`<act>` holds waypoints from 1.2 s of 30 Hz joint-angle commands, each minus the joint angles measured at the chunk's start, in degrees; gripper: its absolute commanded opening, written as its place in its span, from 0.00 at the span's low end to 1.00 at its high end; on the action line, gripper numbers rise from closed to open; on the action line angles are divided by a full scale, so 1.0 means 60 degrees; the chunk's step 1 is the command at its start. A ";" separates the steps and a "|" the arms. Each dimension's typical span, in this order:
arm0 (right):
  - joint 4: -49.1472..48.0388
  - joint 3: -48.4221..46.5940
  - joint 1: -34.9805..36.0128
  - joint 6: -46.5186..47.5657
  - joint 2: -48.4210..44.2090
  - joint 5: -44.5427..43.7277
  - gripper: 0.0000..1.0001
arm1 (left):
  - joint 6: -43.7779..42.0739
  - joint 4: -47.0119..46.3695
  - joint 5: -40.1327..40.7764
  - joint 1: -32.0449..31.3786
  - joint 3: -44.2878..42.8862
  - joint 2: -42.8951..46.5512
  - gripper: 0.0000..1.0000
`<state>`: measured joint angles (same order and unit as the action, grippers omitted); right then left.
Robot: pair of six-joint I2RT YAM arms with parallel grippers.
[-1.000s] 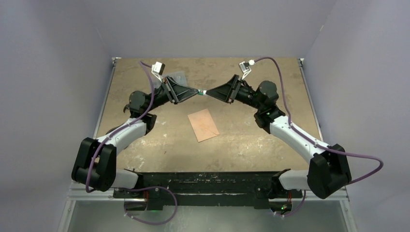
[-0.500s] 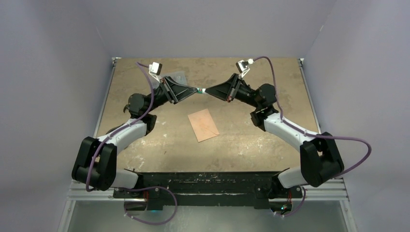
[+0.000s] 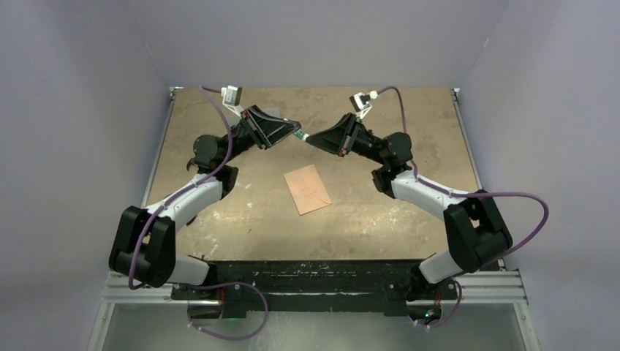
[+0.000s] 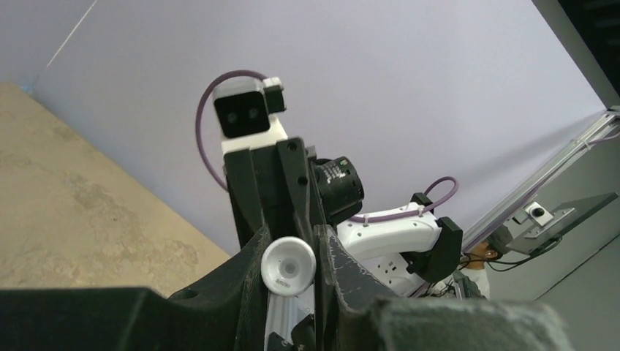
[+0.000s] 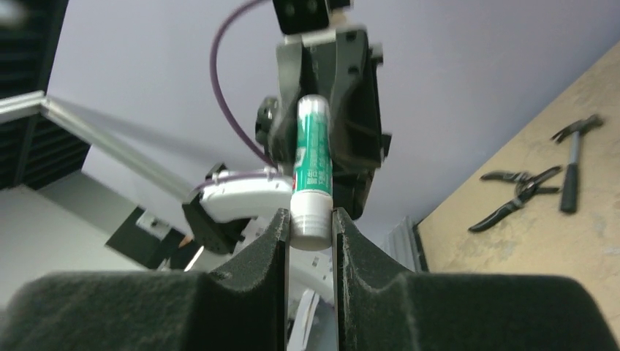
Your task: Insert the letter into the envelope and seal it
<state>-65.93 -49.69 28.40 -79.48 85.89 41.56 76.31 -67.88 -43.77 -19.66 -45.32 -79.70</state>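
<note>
The salmon-pink envelope (image 3: 308, 189) lies flat on the table, flap side up, nearer than both grippers. The letter is hidden. Above the table's back middle, a green-and-white glue stick (image 3: 301, 137) hangs in the air between the two grippers. My left gripper (image 3: 295, 133) is shut on one end of it; the left wrist view shows that round white end (image 4: 288, 266) pinched between the fingers of the left gripper (image 4: 290, 252). My right gripper (image 3: 308, 139) is shut on the other end. In the right wrist view the glue stick (image 5: 313, 161) stands up out of the right gripper (image 5: 311, 219).
The tan table (image 3: 365, 212) has walls on three sides. Pliers (image 5: 519, 191) and a small hammer (image 5: 574, 157) lie on it, seen only in the right wrist view. The arms' black base rail (image 3: 314, 274) runs along the near edge.
Both grippers, joined by the glue stick, have shifted a little toward the back left. The right arm's elbow has swung inward. The envelope has not moved.
</note>
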 commanded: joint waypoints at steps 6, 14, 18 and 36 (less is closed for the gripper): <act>0.0526 -0.0639 0.1325 0.0547 -0.0019 0.0033 0.00 | -0.0722 0.1288 -0.1191 -0.1579 -0.0167 -0.0018 0.00; 0.2737 -0.0003 0.0889 0.2021 -0.1450 -0.1393 0.00 | -0.4134 0.6590 0.0251 -0.0914 -0.1104 0.1596 0.00; 0.3779 0.0328 0.0754 0.2621 -0.2011 -0.1819 0.00 | -0.4429 0.7298 0.0397 -0.0722 -0.1196 0.1718 0.00; 0.4977 0.0715 -0.0425 0.3411 -0.3164 -0.2473 0.00 | -0.2987 0.7318 0.0327 -0.0517 -0.0509 0.1780 0.00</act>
<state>-31.66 -45.43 28.75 -58.00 70.19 36.12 57.30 -25.36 -40.80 -23.64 -50.68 -70.48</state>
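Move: The glue stick is already gripped at both ends: its middle lies about 2 cm to the left hand's right, 1 cm back and 1 cm below that hand. From the right hand, the stick's middle is some 2 cm to the left, 1 cm ahead and 1 cm up. The envelope lies almost straight below the left hand, about 1 cm ahead, 1 cm right and roughly 30 cm down; the organizer box is around 22 cm ahead, 16 cm left and 29 cm below that hand. With both grippers still shut on the glue stick, the hands first drive quickly in towards each other, each about 3 cm sideways, the right hand also coming back some 4.5 cm and the left about 2 cm. They then ease apart again and forward while both sink towards the table, ending 4 to 5 cm lower than they began, their upward-slanting fingers tipping down some 15 degrees, and the grip openings unchanged. ##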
